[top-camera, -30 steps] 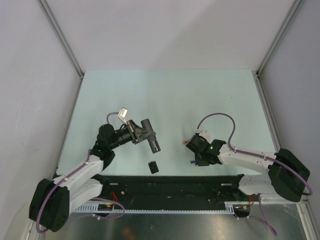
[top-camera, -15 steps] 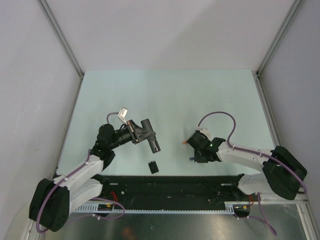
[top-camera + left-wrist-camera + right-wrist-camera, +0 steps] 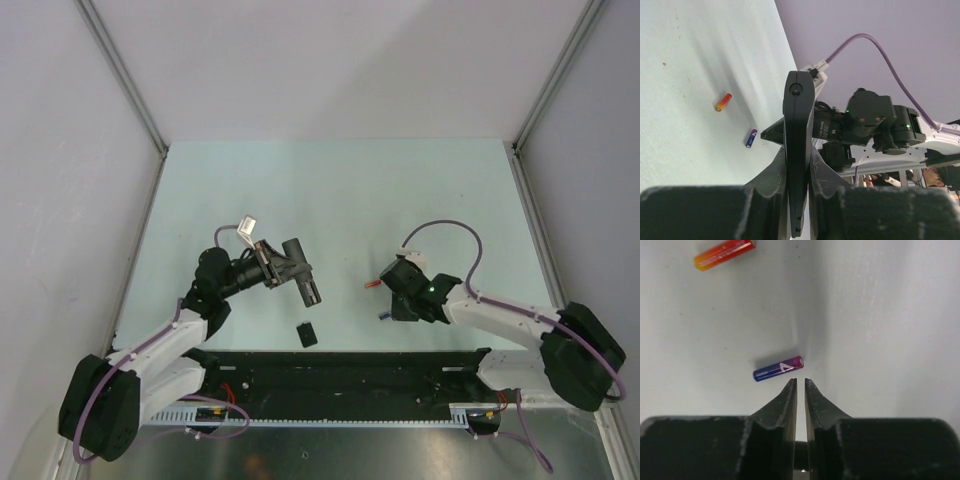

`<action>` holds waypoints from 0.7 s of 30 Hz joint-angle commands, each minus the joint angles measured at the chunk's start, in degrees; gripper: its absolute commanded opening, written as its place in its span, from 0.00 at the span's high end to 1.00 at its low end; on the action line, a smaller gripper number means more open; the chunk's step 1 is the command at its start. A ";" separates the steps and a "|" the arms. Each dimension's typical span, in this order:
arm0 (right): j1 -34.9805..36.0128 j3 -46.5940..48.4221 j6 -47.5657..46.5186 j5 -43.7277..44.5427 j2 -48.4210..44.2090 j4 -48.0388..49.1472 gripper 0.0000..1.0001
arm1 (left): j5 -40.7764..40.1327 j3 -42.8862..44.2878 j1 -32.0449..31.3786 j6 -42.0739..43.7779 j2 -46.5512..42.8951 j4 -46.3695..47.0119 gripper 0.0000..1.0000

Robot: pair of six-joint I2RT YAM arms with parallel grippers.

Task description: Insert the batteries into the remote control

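My left gripper [image 3: 292, 263] [image 3: 799, 150] is shut on the remote control [image 3: 304, 279] [image 3: 799, 125], a slim black bar held edge-on above the table left of centre. Both batteries lie loose on the table. The red-orange one [image 3: 371, 284] [image 3: 723, 102] [image 3: 724, 254] lies farther out. The dark blue-purple one [image 3: 383, 317] [image 3: 751, 138] [image 3: 778, 368] lies just beyond my right gripper's tips, slightly to their left. My right gripper [image 3: 392, 310] [image 3: 800, 381] hovers low over the table with its jaws a narrow slit apart and nothing between them.
A small black squarish cover piece [image 3: 307, 333] lies near the front edge, below the remote. A black rail [image 3: 350, 372] runs along the near edge. Grey walls enclose the pale green table [image 3: 330, 190] on three sides.
My right wrist has shifted slightly over the batteries, uncovering the red-orange one in the top view, and its jaws have parted a sliver. The left arm and remote have not moved.
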 commanded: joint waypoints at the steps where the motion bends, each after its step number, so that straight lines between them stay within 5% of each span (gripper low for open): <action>1: -0.31 1.98 2.39 1.27 -7.91 -3.64 0.79 | 0.56 0.10 0.35 1.68 -0.27 1.48 1.00; 7: -0.40 2.69 7.31 -1.01 -10.04 -5.49 0.53 | 1.00 0.19 0.35 1.33 -0.62 1.48 1.00; 14: 6.80 4.71 5.83 2.85 -6.89 -7.16 0.39 | 1.26 -0.42 0.35 1.33 -2.73 1.39 1.00; 21: 6.64 5.14 -1.55 4.35 -4.60 -5.58 0.27 | 0.74 -1.57 0.35 0.80 -4.74 1.39 1.00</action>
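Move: The blue battery lies close beside the right hand's nearly shut fingertips: about 2 cm to their left, barely 1 cm ahead and some 2 cm lower, on the table. The red battery is about 8 cm farther out than the blue one and 3 cm to its left; the battery cover lies roughly 22 cm left of the right hand and 4 cm back. From the left hand, the blue battery is some 21 cm to the right, 4 cm back and 18 cm below. The right hand first lifts almost straight up from beside the blue battery, by about 4 cm, its fingers spreading from nearly shut to well open on the way. It then draws back some 2 cm towards its base and shifts about 2 cm left, tips still pointing down, so that the open fingers end above the table just on the near side of the blue battery and lined up with it left to right, touching nothing. ##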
